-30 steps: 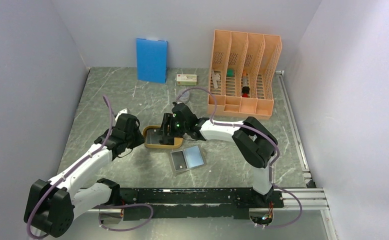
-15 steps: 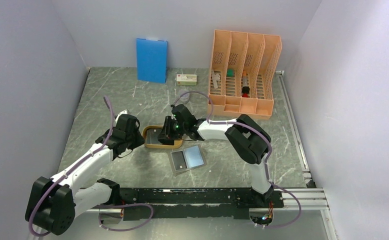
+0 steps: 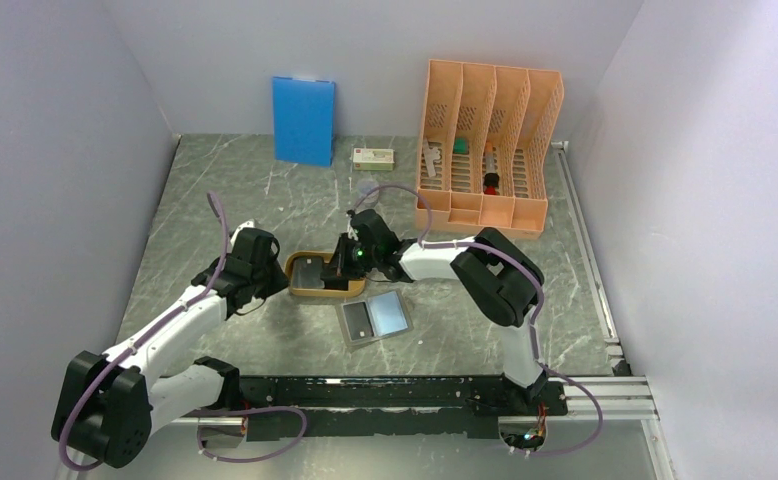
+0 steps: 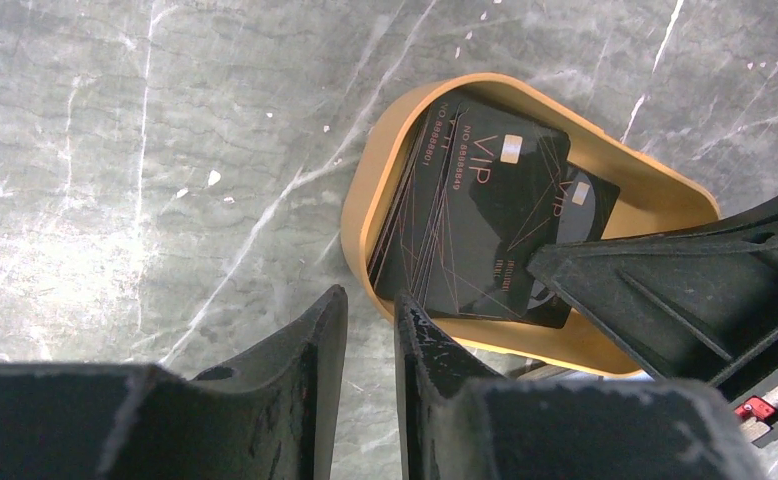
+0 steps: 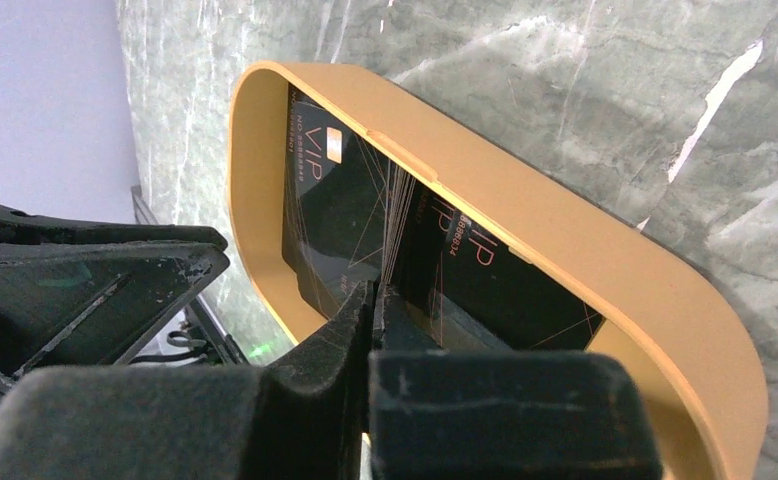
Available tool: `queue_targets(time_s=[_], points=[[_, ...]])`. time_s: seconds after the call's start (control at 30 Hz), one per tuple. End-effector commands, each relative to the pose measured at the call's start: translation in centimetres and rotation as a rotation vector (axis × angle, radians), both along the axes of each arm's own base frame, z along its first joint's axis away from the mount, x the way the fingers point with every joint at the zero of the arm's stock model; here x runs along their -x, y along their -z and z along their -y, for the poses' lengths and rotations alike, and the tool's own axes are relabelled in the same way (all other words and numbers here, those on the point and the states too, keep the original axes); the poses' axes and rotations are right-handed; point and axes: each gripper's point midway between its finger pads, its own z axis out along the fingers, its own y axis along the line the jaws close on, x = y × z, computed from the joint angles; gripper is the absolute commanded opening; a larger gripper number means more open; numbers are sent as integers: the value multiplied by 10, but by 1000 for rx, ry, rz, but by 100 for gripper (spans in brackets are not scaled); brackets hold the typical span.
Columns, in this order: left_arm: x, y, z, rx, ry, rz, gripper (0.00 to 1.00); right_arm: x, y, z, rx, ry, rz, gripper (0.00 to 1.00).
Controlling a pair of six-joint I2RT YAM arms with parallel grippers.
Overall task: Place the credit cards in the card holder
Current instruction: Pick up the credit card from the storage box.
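Observation:
Several black credit cards (image 4: 475,220) lie stacked in a shallow orange oval tray (image 4: 365,200) at mid table. My right gripper (image 5: 373,290) reaches into the tray (image 5: 565,260) and is shut on the edge of one credit card (image 5: 390,225), which still lies with the others. My left gripper (image 4: 370,300) hovers just outside the tray's near-left rim, its jaws a narrow gap apart with nothing between them. The card holder (image 3: 375,318) lies open flat in front of the tray (image 3: 310,290), one half dark grey, the other pale blue.
A tall orange slotted file rack (image 3: 485,150) stands at the back right. A blue upright board (image 3: 303,120) leans on the back wall, with a small white box (image 3: 373,157) beside it. The two arms' heads sit close together over the tray.
My right gripper's jaws closed from wide apart onto a card in the tray. The left arm barely moved.

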Motion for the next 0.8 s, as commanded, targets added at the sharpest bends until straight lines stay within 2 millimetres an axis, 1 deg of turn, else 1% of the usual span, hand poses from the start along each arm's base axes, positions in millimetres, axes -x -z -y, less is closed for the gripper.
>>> queue_targets(time_s=[0.0, 0.17, 0.3, 0.53, 0.77], points=[[-5, -4, 2, 26, -2, 24, 29, -1, -10, 4, -28, 4, 8, 0], [-5, -6, 2, 30, -3, 32, 29, -1, -18, 5, -57, 8, 12, 0], [-6, -8, 2, 32, -3, 35, 29, -1, -30, 4, -102, 4, 18, 0], [-6, -13, 2, 39, -8, 51, 28, 5, -58, 2, -189, 9, 0, 0], [-7, -24, 0, 46, -20, 76, 29, 11, -86, 8, -227, 25, -5, 0]])
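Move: The right fingertips are already nearly shut on the near right edge of a black credit card, its middle about 3 cm to their left and 1 cm ahead. The storage box is centred just below them, some 2 cm down. Another card lies about 2 cm to their right and 2 cm lower; the open card holder is roughly 10 cm right and 9 cm back. From the left hand, the pinched card lies about 7 cm right, 3 cm ahead and 3 cm lower. Keep the right fingers pinched on the edge of the credit card and lift it nearly straight up out of the storage box, about 5.5 cm, starting slowly and gaining speed, with only a slight drift back. As you rise, tip the left-pointing fingertips up some 10 degrees so the card comes away from the other cards. ##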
